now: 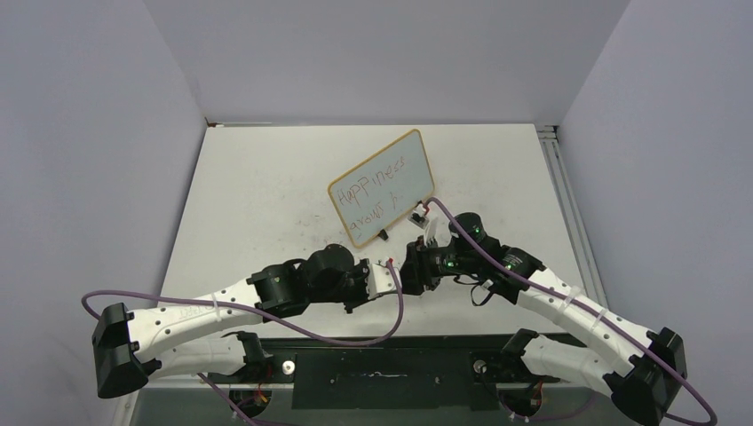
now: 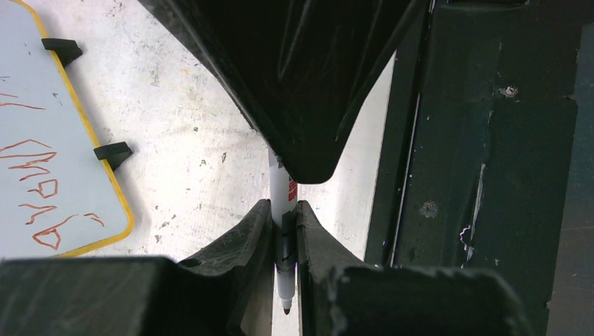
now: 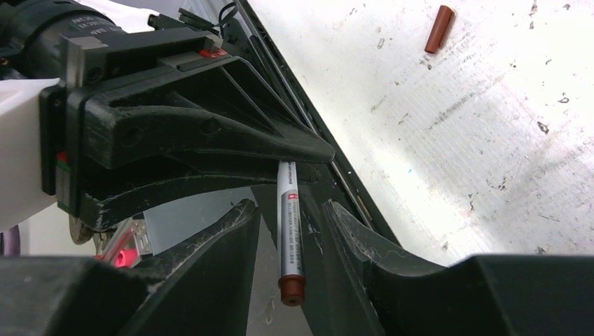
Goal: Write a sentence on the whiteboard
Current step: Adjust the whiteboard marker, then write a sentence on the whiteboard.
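The whiteboard lies tilted at mid table, yellow-framed, with the sentence in red across two slanted lines. In the left wrist view the whiteboard fills the left edge, showing part of the sentence. My left gripper is shut on a white marker, whose dark tip points toward the camera. My right gripper faces it with a finger on each side of the marker's rear end. A gap shows on both sides. The two grippers meet just below the board.
A red-brown marker cap lies loose on the scuffed white tabletop. The board's black feet stick out from its edge. A black metal base rail runs along the near table edge. Purple cables trail along both arms.
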Tool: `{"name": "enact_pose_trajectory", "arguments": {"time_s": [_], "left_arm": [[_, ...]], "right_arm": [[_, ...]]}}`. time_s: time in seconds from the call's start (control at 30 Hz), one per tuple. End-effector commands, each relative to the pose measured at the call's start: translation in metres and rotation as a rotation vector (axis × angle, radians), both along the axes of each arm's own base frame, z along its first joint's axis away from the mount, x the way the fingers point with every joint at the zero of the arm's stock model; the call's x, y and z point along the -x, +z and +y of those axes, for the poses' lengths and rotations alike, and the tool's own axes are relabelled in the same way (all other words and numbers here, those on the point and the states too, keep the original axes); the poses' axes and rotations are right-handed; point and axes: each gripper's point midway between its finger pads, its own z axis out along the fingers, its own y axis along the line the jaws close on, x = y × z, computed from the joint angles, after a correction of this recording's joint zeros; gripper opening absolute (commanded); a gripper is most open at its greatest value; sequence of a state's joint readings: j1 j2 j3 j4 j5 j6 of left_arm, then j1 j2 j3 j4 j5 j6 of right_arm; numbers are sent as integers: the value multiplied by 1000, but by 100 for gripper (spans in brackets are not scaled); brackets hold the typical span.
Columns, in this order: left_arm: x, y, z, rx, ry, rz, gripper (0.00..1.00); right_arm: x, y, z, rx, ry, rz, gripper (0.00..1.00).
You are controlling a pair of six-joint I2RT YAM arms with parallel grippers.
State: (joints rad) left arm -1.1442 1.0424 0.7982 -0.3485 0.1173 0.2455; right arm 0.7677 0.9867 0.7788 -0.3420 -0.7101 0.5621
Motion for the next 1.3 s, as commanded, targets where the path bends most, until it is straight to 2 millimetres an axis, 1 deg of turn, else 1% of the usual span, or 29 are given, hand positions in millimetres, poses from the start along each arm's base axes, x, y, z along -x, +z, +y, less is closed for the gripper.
{"name": "enact_pose_trajectory", "arguments": {"time_s": [0.0, 0.07, 0.13, 0.23, 0.37, 0.43, 0.47, 0.53, 0.57, 0.6, 0.63, 0.67, 0.73, 0.8, 0.87, 0.9, 0.97, 1.1, 1.27], "left_arm": [[-4, 25, -9, 61, -4, -29, 0], [-4, 25, -8, 62, -5, -30, 0], [-4, 25, -8, 63, -5, -31, 0], [-4, 26, -7, 64, -5, -33, 0], [-4, 27, -7, 67, -1, -38, 0], [-7, 28, -6, 69, 14, -42, 1], [-8, 30, -5, 72, 27, -45, 11], [-14, 36, -4, 92, 65, -54, 40], [-16, 40, -4, 110, 76, -54, 53], [-17, 45, -4, 133, 84, -53, 60], [-18, 51, -4, 159, 91, -49, 66], [-21, 58, -4, 189, 100, -45, 70], [-27, 73, -2, 254, 125, -28, 78], [-39, 87, 4, 318, 169, -4, 81], [-55, 100, 13, 377, 239, 16, 83], [-69, 105, 21, 403, 294, 22, 84], [-88, 114, 33, 457, 377, 48, 86], [-128, 119, 56, 533, 527, 133, 87], [-167, 115, 78, 601, 641, 233, 86]], "right_arm": [[-1, 7, 6, -32, 10, -32, 37], [-2, 7, 6, -32, 7, -32, 32], [-2, 8, 6, -36, 5, -31, 31], [-3, 8, 8, -45, 3, -30, 26], [-4, 9, 9, -45, -2, -34, 7], [-6, 13, 7, -45, -16, -53, 5], [-10, 15, 5, -37, -39, -70, 5], [-26, 17, -5, 14, -133, -126, 5], [-36, 18, -13, 56, -196, -162, 5], [-45, 14, -26, 122, -268, -185, 5], [-57, 15, -37, 169, -341, -225, 5], [-65, 11, -53, 238, -404, -252, 5], [-80, 16, -72, 298, -497, -315, 5], [-89, 23, -81, 310, -541, -352, 5], [-96, 29, -84, 303, -567, -377, 5], [-101, 30, -86, 302, -576, -388, 5], [-112, 34, -90, 294, -603, -417, 5], [-140, 39, -91, 237, -641, -470, 5], [-174, 22, -94, 228, -673, -506, 5]]}}
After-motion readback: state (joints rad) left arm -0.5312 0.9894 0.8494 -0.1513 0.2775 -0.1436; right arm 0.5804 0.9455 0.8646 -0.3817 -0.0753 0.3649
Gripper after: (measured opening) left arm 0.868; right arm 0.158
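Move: Between the two hands, which nearly meet, the left still grips the whiteboard marker near its nib; the marker's middle lies about 3 cm to that hand's right. For the right hand the marker's middle is about 3 cm to its left, with the back half between its open fingers. From the right hand, the whiteboard stands roughly 26 cm ahead, 9 cm left and 10 cm lower; the red cap lies some 13 cm left of the left hand, 3 cm ahead and 15 cm below. Closing on the marker's back half, the right hand takes hold first; then the left fingers spread wide and let go. Both hands swing forward about 15 cm and part: the right carries the marker some 8 cm rightward, turning clockwise and bringing the nib round towards the whiteboard, while the left goes 8 cm left and 8 cm up, turning counter-clockwise. ##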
